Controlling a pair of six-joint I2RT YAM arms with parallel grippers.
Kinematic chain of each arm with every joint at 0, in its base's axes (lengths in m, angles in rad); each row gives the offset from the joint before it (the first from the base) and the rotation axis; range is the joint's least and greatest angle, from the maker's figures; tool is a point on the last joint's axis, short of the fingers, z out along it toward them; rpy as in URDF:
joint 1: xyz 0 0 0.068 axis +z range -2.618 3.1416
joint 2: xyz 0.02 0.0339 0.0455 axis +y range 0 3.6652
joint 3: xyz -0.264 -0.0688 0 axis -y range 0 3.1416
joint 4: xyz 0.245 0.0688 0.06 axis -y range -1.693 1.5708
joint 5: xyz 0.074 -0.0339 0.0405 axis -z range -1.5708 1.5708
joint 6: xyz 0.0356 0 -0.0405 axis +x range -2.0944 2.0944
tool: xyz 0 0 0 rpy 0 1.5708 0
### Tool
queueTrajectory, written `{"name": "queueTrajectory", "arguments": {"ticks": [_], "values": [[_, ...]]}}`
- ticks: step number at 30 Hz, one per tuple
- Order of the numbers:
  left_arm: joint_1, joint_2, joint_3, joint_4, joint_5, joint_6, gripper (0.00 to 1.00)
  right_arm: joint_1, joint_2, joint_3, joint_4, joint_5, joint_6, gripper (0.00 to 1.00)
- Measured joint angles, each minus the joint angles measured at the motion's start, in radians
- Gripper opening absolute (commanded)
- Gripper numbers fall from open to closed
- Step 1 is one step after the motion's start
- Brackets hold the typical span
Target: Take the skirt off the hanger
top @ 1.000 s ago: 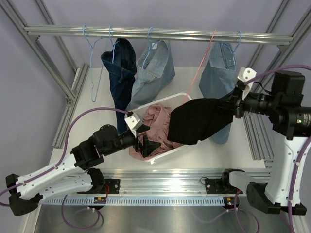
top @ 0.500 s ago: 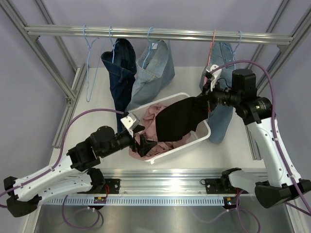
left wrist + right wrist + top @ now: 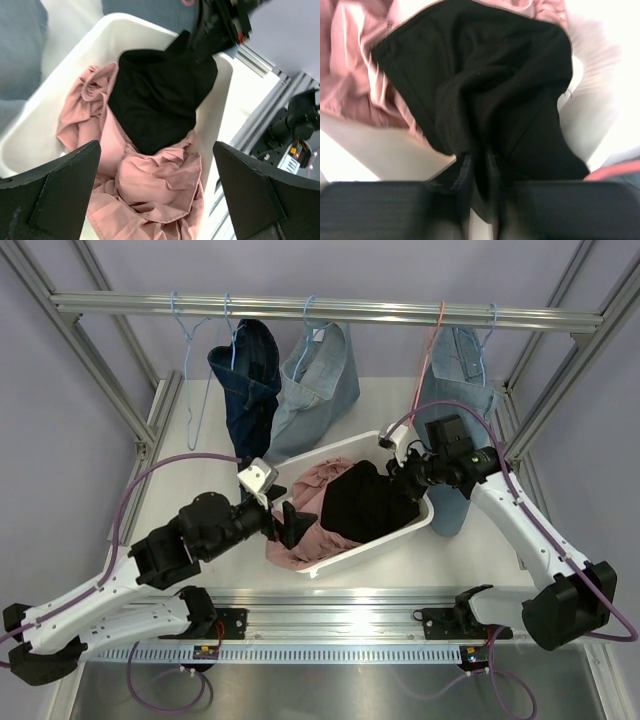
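Observation:
The black skirt (image 3: 368, 505) lies bunched in the white basket (image 3: 330, 447), on top of pink cloth (image 3: 300, 538). My right gripper (image 3: 393, 471) sits at the basket's far right corner, shut on a fold of the black skirt (image 3: 485, 85); the fabric runs down between the right gripper's (image 3: 481, 172) nearly closed fingers. An empty red hanger (image 3: 432, 340) hangs on the rail above. My left gripper (image 3: 297, 524) hovers open over the pink cloth (image 3: 150, 190) at the basket's near left; in the left wrist view the left gripper (image 3: 156, 146) holds nothing, and the black skirt (image 3: 160, 95) lies beyond it.
On the rail hang a dark denim skirt (image 3: 248, 390), a light denim skirt (image 3: 322, 385) and another denim piece (image 3: 455, 390) on blue hangers. An empty blue hanger (image 3: 192, 370) hangs far left. Aluminium frame posts (image 3: 150, 425) flank the table.
My right arm swung left and down, carrying the black skirt from mid-air into the basket. The red hanger swung back to vertical. My left arm drew back slightly to the left.

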Motion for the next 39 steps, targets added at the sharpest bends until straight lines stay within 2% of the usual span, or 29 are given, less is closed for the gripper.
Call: {"name": "queueTrajectory", "arguments": {"ticks": [2,3,5,6,8,11,15,20,24,26,28,33,37,39], "values": [[0.000,0.015,0.040,-0.022,-0.026,-0.001,0.99,0.000,-0.004,0.000,-0.030,-0.001,-0.034,0.46],[0.000,0.026,0.063,-0.034,-0.043,-0.001,0.99,0.001,-0.006,0.001,-0.042,0.000,-0.044,0.67],[0.002,0.065,0.146,-0.095,-0.081,0.000,0.99,0.002,-0.012,0.013,-0.082,0.006,-0.061,0.75],[0.008,0.092,0.198,-0.114,-0.098,0.000,0.99,0.003,-0.018,0.024,-0.098,0.013,-0.067,0.83],[0.025,0.153,0.315,-0.179,-0.117,0.003,0.99,0.004,-0.039,0.058,-0.129,0.026,-0.070,0.89],[0.084,0.255,0.503,-0.219,-0.120,0.007,0.99,0.004,-0.102,0.147,-0.165,0.023,-0.065,0.94],[0.150,0.332,0.646,-0.251,-0.108,0.013,0.99,0.004,-0.184,0.292,-0.206,-0.034,-0.065,0.98],[0.238,0.471,0.825,-0.265,-0.056,0.021,0.96,0.005,-0.254,0.320,-0.254,-0.148,-0.076,0.99],[0.326,0.596,0.917,-0.244,-0.014,0.037,0.94,0.004,-0.311,0.227,-0.244,-0.227,-0.090,0.99],[0.358,0.642,0.926,-0.226,0.000,0.051,0.89,-0.019,-0.349,0.140,-0.212,-0.288,-0.093,0.99],[0.394,0.685,0.937,-0.223,0.016,0.063,0.84,-0.072,-0.393,0.043,-0.172,-0.344,-0.083,0.99],[0.479,0.773,0.958,-0.179,0.064,0.083,0.81,-0.222,-0.492,-0.151,-0.024,-0.500,-0.014,0.99],[0.501,0.818,0.962,-0.153,0.072,0.109,0.76,-0.289,-0.537,-0.214,0.036,-0.579,0.013,0.99],[0.505,0.844,0.984,-0.145,0.080,0.122,0.70,-0.294,-0.540,-0.214,0.055,-0.599,0.013,0.99]]}}
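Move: The light denim skirt's blue hanger is some 30 cm ahead of the open left hand, about 2 cm to its right and 13 cm higher; the dark skirt hangs roughly 28 cm ahead of that hand, 11 cm left and 3 cm higher. From the right hand, the black skirt's middle lies about 7 cm left, level fore and aft, 5 cm below; the pink skirt is about 16 cm left, 3 cm back and 6 cm below. Left reaches some 25 cm forward and up towards light skirt's hanger; right releases black skirt, backing off upwards. ##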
